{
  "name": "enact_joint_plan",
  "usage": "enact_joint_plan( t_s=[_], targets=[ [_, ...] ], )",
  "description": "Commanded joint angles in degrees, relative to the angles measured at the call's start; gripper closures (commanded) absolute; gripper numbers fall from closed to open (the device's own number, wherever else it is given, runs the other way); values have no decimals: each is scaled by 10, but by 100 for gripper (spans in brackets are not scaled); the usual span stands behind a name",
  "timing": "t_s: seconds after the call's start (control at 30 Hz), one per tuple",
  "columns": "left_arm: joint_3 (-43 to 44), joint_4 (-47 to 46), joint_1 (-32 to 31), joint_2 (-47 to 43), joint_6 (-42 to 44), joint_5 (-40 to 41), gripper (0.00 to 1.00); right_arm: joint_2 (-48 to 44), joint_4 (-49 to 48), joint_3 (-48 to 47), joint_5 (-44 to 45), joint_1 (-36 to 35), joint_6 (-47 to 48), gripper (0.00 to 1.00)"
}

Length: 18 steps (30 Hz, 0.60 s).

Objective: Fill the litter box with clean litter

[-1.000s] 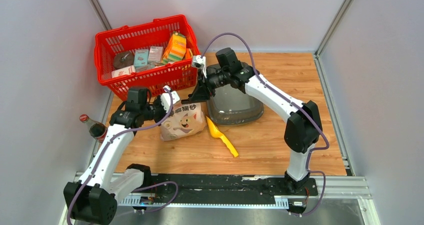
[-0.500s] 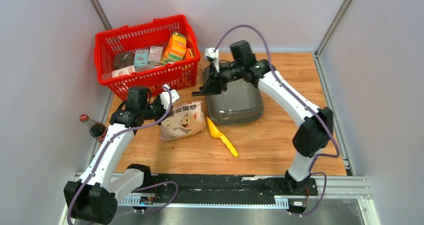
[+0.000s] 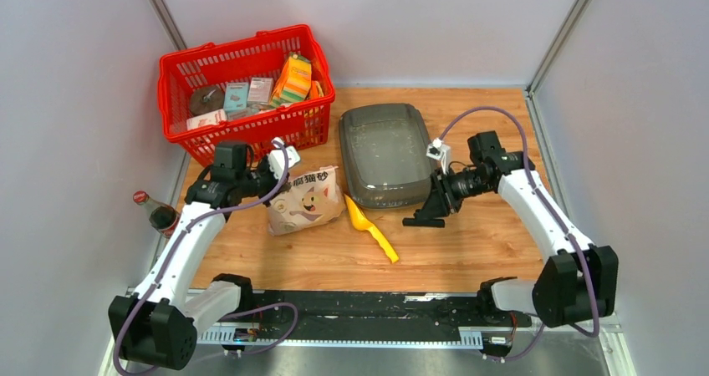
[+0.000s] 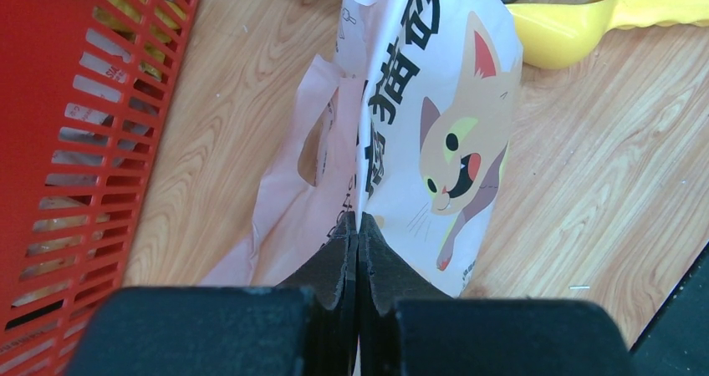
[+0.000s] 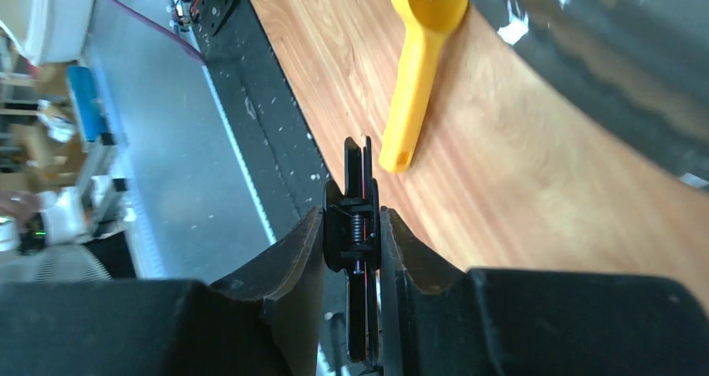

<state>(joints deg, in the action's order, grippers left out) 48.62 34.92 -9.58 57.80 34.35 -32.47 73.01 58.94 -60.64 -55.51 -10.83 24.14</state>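
Observation:
The litter box (image 3: 386, 154) is a dark grey tray lying right of the red basket; its rim shows at the top right of the right wrist view (image 5: 602, 50). The clean litter is hidden. A beige bag printed with a cartoon cat (image 3: 305, 200) lies left of the box. My left gripper (image 3: 282, 178) is shut on the bag's upper edge (image 4: 358, 221). My right gripper (image 3: 435, 202) hovers off the box's near right corner. It is shut on a slim black spring-loaded tool (image 5: 358, 175) that sticks out past its fingers (image 3: 415, 221).
A yellow scoop (image 3: 372, 228) lies on the wooden table between bag and box, also in the right wrist view (image 5: 414, 83). The red mesh basket (image 3: 242, 92) with several packages stands at the back left. A bottle (image 3: 159, 213) stands at the left edge.
My right arm has swung from the box's far left corner, beside the basket, across to its near right side, carrying the black tool. The left arm and bag have stayed put.

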Motion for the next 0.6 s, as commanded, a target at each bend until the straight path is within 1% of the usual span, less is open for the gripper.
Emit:
enact_joint_plan(
  t_s=[0.0,0.07,0.1,0.17,0.2,0.23,0.27,0.37,0.43,0.47,0.5,0.57],
  targets=[
    [45,-45,-1,7,-9,-35,100,49,30,14,-16,28,7,100],
    [54,-38,-1,16,-4,-33,100,77,27,11,-32,53,-3,100],
    [58,-36,-1,20,1,-32,100,107,40,3,-35,60,0,100],
    [67,-36,-1,26,5,-23,100,138,65,-8,-36,88,28,100],
    [70,-36,-1,27,6,-20,100,177,86,-18,-35,100,36,100],
    [73,-36,-1,27,7,-20,100,192,93,-21,-33,121,44,100],
    [75,-35,-1,27,7,-17,100,206,95,-22,-33,159,42,100],
    [76,-29,-1,24,8,-15,100,246,94,-29,-29,228,30,100],
    [76,-24,-1,22,16,-12,100,270,75,-28,-6,245,14,99],
    [76,-21,-1,23,19,-9,100,276,59,-25,8,254,-30,98],
    [76,-20,-1,22,23,-8,100,281,25,-19,46,256,-51,98],
    [78,-13,-1,25,30,-7,100,301,4,-8,76,258,-95,97]
  ],
)
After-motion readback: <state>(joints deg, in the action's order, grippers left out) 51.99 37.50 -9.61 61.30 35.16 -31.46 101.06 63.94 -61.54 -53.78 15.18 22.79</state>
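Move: Out to the right, the right hand already holds the black bag clip. The bare table right of the litter box lies about 14 cm to its right, 6 cm ahead and 17 cm down. The litter box is 16 cm ahead and 7 cm left, the scoop 12 cm left and 1 cm back. From the left hand, that bare spot is roughly 45 cm right and 1 cm ahead; the held litter bag's middle is 5 cm right, 1 cm back and 8 cm below. Carrying the black clip away from the bag and scoop, the right hand sinks almost straight down at first, then sweeps right and forward while still dropping: about 10 cm right, nearly as much down and 5 cm forward. It rolls some 40 degrees about the line of its fingers, which keep their grip and still point left and down. The left hand stays put, pinching the bag's top edge. ##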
